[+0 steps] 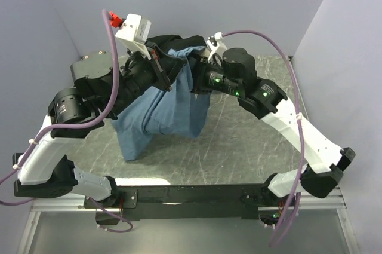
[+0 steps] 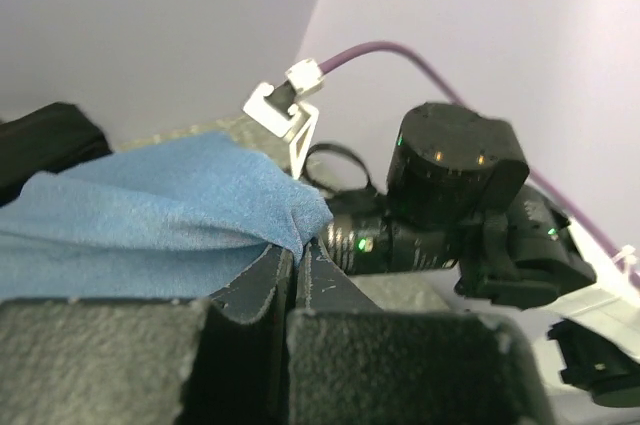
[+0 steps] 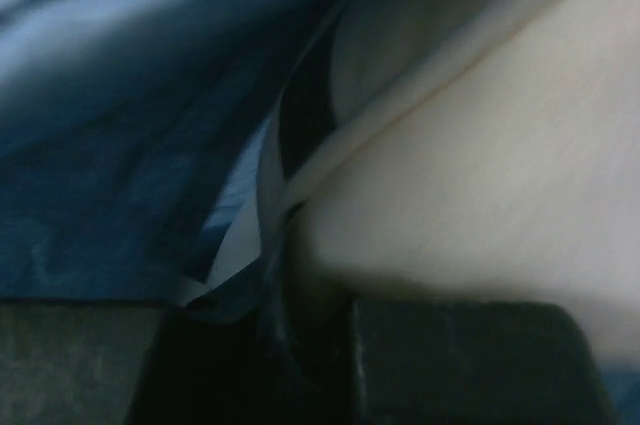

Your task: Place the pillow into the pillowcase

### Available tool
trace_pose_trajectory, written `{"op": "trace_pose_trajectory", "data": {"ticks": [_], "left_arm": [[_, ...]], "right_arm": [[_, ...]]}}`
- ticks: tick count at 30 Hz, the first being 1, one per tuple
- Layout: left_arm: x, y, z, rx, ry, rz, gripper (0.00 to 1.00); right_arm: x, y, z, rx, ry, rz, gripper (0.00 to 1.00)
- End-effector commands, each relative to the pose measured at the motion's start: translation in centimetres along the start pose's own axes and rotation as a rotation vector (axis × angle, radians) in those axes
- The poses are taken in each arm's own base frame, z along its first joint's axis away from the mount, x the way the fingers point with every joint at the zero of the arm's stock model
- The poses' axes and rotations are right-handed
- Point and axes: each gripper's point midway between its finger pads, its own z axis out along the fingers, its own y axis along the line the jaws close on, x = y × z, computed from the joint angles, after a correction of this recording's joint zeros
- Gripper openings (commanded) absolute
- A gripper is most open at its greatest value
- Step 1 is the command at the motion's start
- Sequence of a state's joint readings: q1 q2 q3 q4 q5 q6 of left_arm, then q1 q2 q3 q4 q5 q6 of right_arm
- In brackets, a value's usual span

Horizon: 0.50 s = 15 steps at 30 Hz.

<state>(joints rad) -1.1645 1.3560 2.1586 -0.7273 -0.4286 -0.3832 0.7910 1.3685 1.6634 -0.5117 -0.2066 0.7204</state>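
The slate-blue pillowcase (image 1: 161, 110) hangs from both raised grippers, its lower end on the table. My left gripper (image 1: 160, 63) pinches its upper edge. In the left wrist view the jaws (image 2: 298, 255) are shut tight on a bunched corner of the blue fabric (image 2: 170, 215). My right gripper (image 1: 192, 57) holds the opposite side of the top edge. In the right wrist view it (image 3: 270, 305) is closed on a dark fold of pillowcase (image 3: 120, 175), with the cream pillow (image 3: 480, 175) bulging against its right finger. The pillow is partly hidden in the top view.
The pillow's dark side shows behind the grippers, also seen in the left wrist view (image 2: 40, 140). The grey marbled table (image 1: 239, 140) is bounded by pale walls at the back and sides. My right arm's wrist (image 2: 450, 205) is close to the left gripper.
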Motion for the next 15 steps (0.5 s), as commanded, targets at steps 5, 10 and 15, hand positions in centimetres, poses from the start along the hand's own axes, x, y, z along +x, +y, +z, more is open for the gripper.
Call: {"op": "trace_pose_trajectory", "data": {"ticks": [5,10,15], "left_arm": [[-7.0,3.8,-3.5,-0.155,-0.291,-0.106,0.01],[-7.0,5.0,-3.5,-0.216,-0.304,-0.091,0.01],[-6.6,5.2,-3.4,-0.221,-0.295,-0.085,0.01]], "right_arm": [[-4.4,-0.9,-3.5,0.045,-0.171,-0.106,0.55],[-4.3,-3.7,-7.1,0.098,-0.25,-0.084,0.68],[-5.6,-8.4,-11.0,0.185,-0.361,-0.035,0.71]]}}
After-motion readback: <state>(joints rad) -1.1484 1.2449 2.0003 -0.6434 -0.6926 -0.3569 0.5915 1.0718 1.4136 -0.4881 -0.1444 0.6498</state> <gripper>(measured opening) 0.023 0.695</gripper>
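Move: The pillow hangs from the right hand's nearly shut fingers inside the blue pillowcase, its middle about 18 cm below that hand, some 4 cm to its left and 2 cm back. The pillowcase's middle lies roughly 15 cm below, 10 cm left and 3 cm back; the black cloth is about 28 cm ahead, 7 cm left and 35 cm lower. From the left hand, pinching the case's mouth, the pillow lies about 30 cm below, 5 cm right and 3 cm ahead. The pillow is let go: the right fingers spread wide as the hand first dips and edges some 2 cm forward, then draws about 10 cm to the right, out of the pillowcase's mouth, turning some 15 degrees clockwise. The case's rim stays pinched in the shut left fingers, which carry it about 5 cm left and a little forward, away from the right hand, turning counter-clockwise. ##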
